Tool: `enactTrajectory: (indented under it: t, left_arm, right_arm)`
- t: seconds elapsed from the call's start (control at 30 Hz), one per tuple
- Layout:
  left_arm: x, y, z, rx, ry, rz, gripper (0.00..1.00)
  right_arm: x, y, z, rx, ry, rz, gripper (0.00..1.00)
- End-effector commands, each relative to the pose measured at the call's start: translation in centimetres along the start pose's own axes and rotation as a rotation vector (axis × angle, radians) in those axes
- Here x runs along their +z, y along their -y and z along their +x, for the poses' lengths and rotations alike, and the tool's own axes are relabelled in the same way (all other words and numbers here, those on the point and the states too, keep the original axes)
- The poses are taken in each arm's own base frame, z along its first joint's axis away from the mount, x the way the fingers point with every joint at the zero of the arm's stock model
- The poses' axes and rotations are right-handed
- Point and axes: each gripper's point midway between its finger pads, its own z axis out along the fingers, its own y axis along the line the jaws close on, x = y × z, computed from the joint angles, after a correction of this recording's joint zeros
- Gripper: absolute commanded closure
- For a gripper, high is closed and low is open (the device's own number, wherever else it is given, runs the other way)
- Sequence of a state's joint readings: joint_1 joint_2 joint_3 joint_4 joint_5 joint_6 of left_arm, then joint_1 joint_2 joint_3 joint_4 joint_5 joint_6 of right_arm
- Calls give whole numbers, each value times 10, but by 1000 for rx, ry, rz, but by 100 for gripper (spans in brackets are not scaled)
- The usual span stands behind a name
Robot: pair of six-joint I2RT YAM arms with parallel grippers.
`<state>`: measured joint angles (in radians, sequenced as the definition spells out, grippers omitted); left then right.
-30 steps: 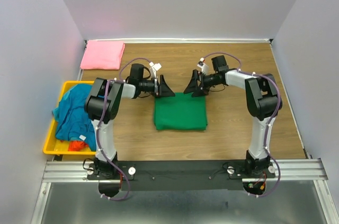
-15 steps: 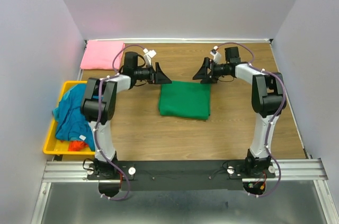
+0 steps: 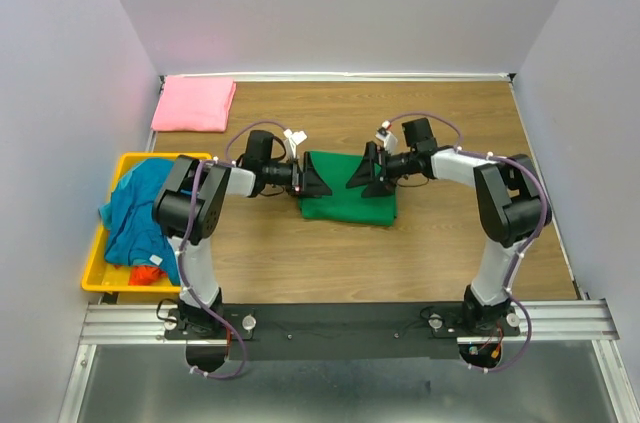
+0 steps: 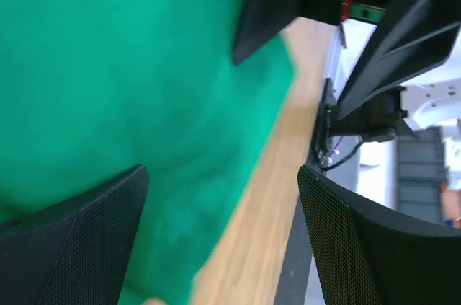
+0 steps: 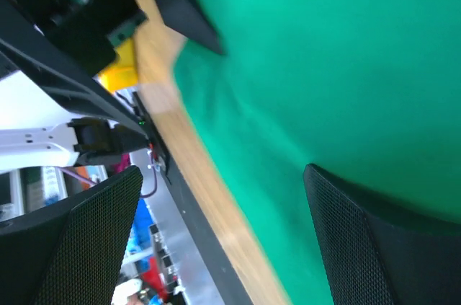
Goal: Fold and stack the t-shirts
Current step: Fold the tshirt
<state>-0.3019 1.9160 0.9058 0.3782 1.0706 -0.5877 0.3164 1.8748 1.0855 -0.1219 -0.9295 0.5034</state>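
Note:
A bright green t-shirt [image 3: 345,205], folded to a rectangle, lies mid-table. My left gripper [image 3: 314,183] hangs open over its left part, facing right. My right gripper [image 3: 364,174] is open over its right part, facing left. In the left wrist view the green t-shirt [image 4: 108,81] fills the left side, and my left gripper [image 4: 223,240] has nothing between its fingers. The right wrist view shows the green t-shirt [image 5: 346,60] and my empty right gripper [image 5: 223,236]. A folded pink t-shirt [image 3: 193,103] lies far left. A teal-blue t-shirt [image 3: 140,208] and an orange-red one [image 3: 148,274] sit crumpled in the bin.
The yellow plastic bin [image 3: 97,281] stands at the table's left edge, beside my left arm. White walls close the table at the back and both sides. Bare wood shows in front of the green shirt and to the far right.
The green shirt shifted slightly farther and right a second ago and has since stayed put. Both grippers pulled back past its far edge, then came in over it toward each other.

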Motion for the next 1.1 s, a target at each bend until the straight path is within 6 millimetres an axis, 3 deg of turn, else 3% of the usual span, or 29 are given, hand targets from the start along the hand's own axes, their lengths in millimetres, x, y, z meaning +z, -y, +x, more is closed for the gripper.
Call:
enactTrajectory:
  t: [0.0,0.1,0.17,0.27,0.3,0.4,0.5,0.6,0.77,0.87,1.07]
  left_arm:
    - [-6,-42,7,-51,20,-77,7]
    - [-15,-60,6,-55,38,-111,7]
    - [-19,-55,5,-35,33,-103,7]
    - [-29,-15,4,34,2,-24,7]
    - [-32,-2,6,49,-13,16,7]
    - [-36,32,7,143,-44,55,7]
    - [-32,54,11,165,-68,83,7]
    - [-15,66,26,140,-126,121,7]
    - [-3,54,39,86,-161,129,7]
    - [3,23,57,8,-191,93,6]
    - [-7,-37,75,-124,-176,-4,5]
  right_arm:
    - [-1,50,15,48,-18,63,0]
    - [-11,78,10,46,-2,112,0]
    - [-19,79,3,31,11,115,0]
    - [-36,45,-10,-38,39,49,0]
    - [-45,20,-11,-74,47,-13,0]
    - [-54,-17,-2,-51,35,-97,0]
    - [-47,-34,19,-26,-19,-134,0]
    - [-34,-41,37,52,-81,-157,0]
    - [-19,-14,59,186,-145,-140,0]
    - [-8,14,73,247,-184,-111,0]
    - [-9,61,71,288,-148,-35,0]
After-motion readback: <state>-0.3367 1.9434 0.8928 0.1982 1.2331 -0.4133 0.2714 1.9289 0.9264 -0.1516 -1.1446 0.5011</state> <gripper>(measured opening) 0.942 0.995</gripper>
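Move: The green t-shirt lies folded flat under and between the two hands: its middle is about 8 cm to the left hand's right, 2 cm back and some 3 cm below. From the right hand it is roughly 4 cm left, 3 cm back and 4 cm below. The pink folded shirt lies some 19 cm ahead of the left hand and 29 cm to its left; the yellow bin is about 40 cm left and 10 cm back. Fingers still wide open and pointing in at each other, both hands finish sinking onto the t-shirt and smooth outward towards its sides, the left about 3 cm to the left, the right some 4.5 cm to the right. They then lift about 7 cm, swing back towards the base and inward, and come down again on the shirt's nearer part, 5 to 6 cm back from where they began, the left turning some 10 degrees clockwise, the right rolling about 15 degrees with its far side dipping. ##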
